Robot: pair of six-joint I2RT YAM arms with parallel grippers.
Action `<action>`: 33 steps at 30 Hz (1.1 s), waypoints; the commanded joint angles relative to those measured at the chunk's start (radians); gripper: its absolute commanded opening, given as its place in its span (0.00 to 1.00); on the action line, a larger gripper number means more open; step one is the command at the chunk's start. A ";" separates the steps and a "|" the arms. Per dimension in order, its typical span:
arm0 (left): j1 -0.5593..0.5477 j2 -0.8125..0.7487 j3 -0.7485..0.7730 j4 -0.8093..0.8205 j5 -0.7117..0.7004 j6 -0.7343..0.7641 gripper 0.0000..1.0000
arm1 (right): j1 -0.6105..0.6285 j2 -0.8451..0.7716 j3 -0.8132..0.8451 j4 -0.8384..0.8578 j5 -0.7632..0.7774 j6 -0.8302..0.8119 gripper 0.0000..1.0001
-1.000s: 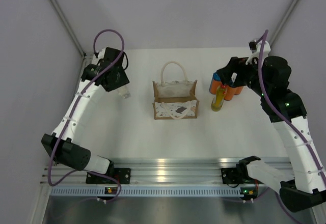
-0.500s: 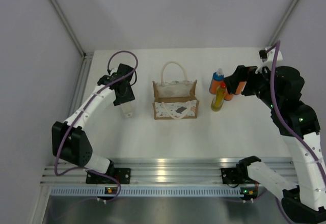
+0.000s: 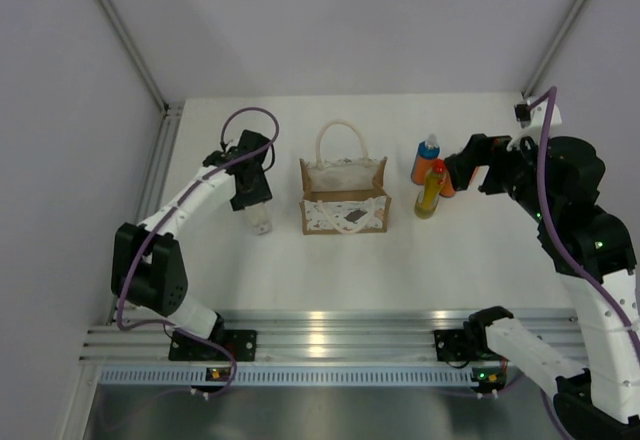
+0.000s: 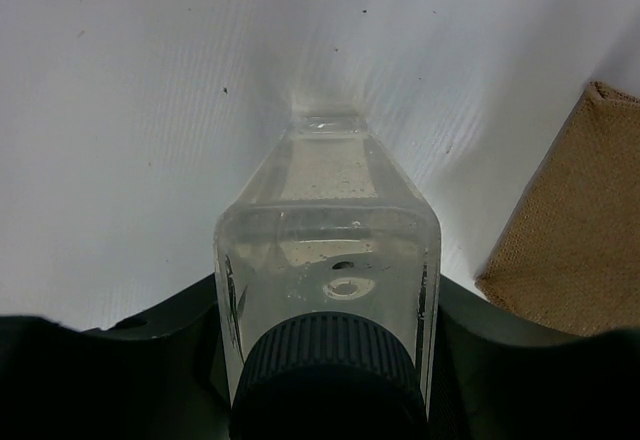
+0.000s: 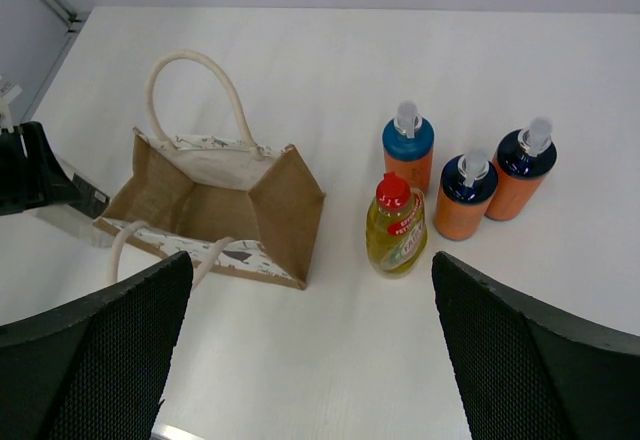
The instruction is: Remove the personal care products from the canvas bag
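My left gripper (image 3: pixel 253 203) is shut on the clear bottle (image 4: pixel 328 222) just below its dark grey cap (image 4: pixel 325 375), left of the canvas bag (image 3: pixel 343 203). The bottle's base is at the table; I cannot tell if it touches. The bag (image 5: pixel 215 200) stands open with its inside bare. To its right stand the yellow red-capped bottle (image 5: pixel 396 230), an orange blue-capped bottle (image 5: pixel 408 152) and two orange dark-capped bottles (image 5: pixel 464 200). My right gripper (image 5: pixel 312 360) hangs open above the table, near of these bottles, with nothing between its fingers.
The bag's rope handle (image 3: pixel 340 135) lies toward the back wall. Grey walls close the table at the back and sides. An aluminium rail (image 3: pixel 330 335) with the arm bases runs along the near edge.
The left gripper lowered the clear bottle, close to the bag's left side. The right gripper opened wide and drew back to the right.
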 commanded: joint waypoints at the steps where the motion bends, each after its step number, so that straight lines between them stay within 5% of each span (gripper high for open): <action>1: 0.000 -0.020 0.013 0.086 -0.007 -0.012 0.41 | 0.008 -0.008 0.033 -0.026 0.011 -0.001 0.99; 7: 0.000 -0.012 0.025 0.084 0.008 -0.004 0.89 | 0.008 -0.009 0.037 -0.026 0.011 0.000 0.99; 9: 0.000 -0.021 0.033 0.086 0.012 -0.004 0.96 | 0.008 -0.006 0.040 -0.027 0.011 -0.001 0.99; 21: 0.002 -0.145 0.171 -0.038 -0.001 0.097 0.98 | 0.008 -0.004 0.033 -0.033 0.060 -0.021 0.99; 33: 0.000 -0.337 0.218 -0.219 -0.166 0.193 0.98 | 0.008 -0.049 -0.027 -0.041 0.151 -0.033 1.00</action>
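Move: I still hold the clear bottle by its upper part in my left hand, its base already down on the table; its middle sits about 4 cm below my finger pads, with no offset forward or sideways. The open canvas bag is some 18 cm to the right of that hand, about 2 cm farther out and 4 cm lower. From my right hand, high over the other side, the clear bottle lies roughly 40 cm left, 9 cm farther out and 31 cm down. I open my left fingers wide to let go of the clear bottle while easing forward about 2 cm and slightly right. Then I lift up and off it, some 15 cm, swinging back and left on the way up as the fingers tip outward nearly 20 degrees. My right hand, empty and open, drifts about 2 cm right near the end. ##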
